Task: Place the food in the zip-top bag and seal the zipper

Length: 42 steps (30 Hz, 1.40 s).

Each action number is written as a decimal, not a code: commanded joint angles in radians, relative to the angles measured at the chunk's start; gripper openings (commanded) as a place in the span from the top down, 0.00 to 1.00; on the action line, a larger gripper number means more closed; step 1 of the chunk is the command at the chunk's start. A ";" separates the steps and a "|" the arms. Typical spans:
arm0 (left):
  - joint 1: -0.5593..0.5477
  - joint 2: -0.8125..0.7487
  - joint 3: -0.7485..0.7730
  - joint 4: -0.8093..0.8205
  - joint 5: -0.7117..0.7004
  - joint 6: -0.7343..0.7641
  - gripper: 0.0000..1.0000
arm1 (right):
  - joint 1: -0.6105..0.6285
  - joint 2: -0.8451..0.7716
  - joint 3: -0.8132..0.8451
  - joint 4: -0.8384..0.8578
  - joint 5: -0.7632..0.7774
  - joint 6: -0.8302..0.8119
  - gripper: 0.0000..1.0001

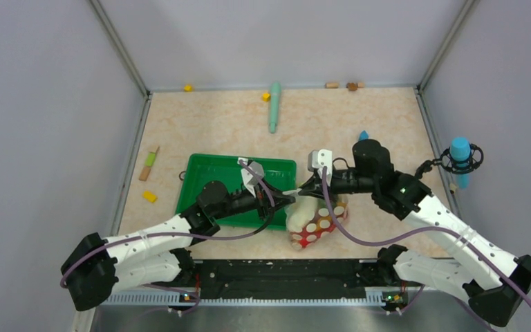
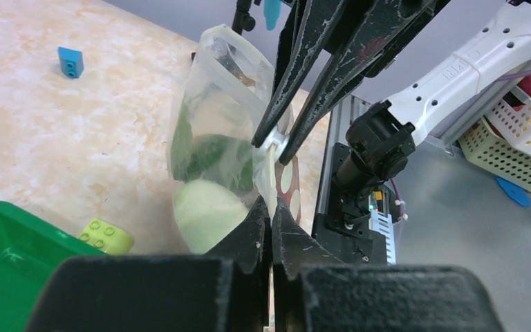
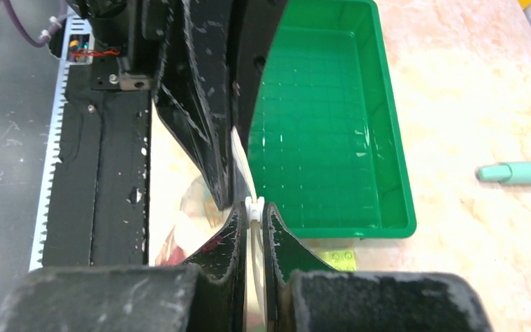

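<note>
The zip-top bag (image 1: 316, 223), clear with white dots, stands upright on the table just right of the green tray. Food shows through it: a green leaf (image 2: 204, 155), a white radish (image 2: 207, 214) and something red (image 1: 303, 239). My left gripper (image 2: 271, 211) is shut on the bag's near mouth edge. My right gripper (image 3: 254, 207) faces it from the other side, shut on a small white piece of the zipper (image 2: 274, 142) at the top edge. In the top view the left gripper (image 1: 289, 198) and right gripper (image 1: 303, 191) meet tip to tip above the bag.
The green tray (image 1: 207, 173) lies left of the bag, with a lime block (image 2: 106, 236) beside it. A teal stick (image 1: 274, 107) and small yellow blocks (image 1: 150, 196) lie further out. A blue block (image 2: 70, 61) sits beyond the bag. Walls enclose the table.
</note>
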 commanded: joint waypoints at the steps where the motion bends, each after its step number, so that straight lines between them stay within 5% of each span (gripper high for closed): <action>1: 0.002 -0.071 -0.031 0.043 -0.065 -0.009 1.00 | -0.003 -0.021 -0.003 0.002 0.105 0.008 1.00; 26: 0.002 -0.225 -0.095 -0.084 -0.238 0.018 1.00 | -0.003 -0.074 -0.082 0.164 0.517 0.187 1.00; 42: 0.002 -0.245 -0.107 -0.095 -0.214 0.028 1.00 | -0.003 -0.131 -0.160 0.265 0.809 0.300 1.00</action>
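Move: The right hand grips the zipper slider, about 3 cm right and 3 cm ahead of the left hand, which pinches the zipper's left end. The bag mouth's right end lies some 10 cm right of the right hand, roughly level with it fore and aft. From the right hand, the bagged food hangs about 5 cm right, 7 cm back and 12 cm lower; the green block is 10 cm ahead and 1 cm right, on the table. Drawing the zipper slider away from the pinched end, the right hand goes about 6.5 cm forward and 4 cm right, sinking slightly, and turns some 30 degrees clockwise. The left hand keeps its pinch and pulls against it, easing 4 cm left and a little forward with a slight counter-clockwise turn. Both grippers stay shut. ##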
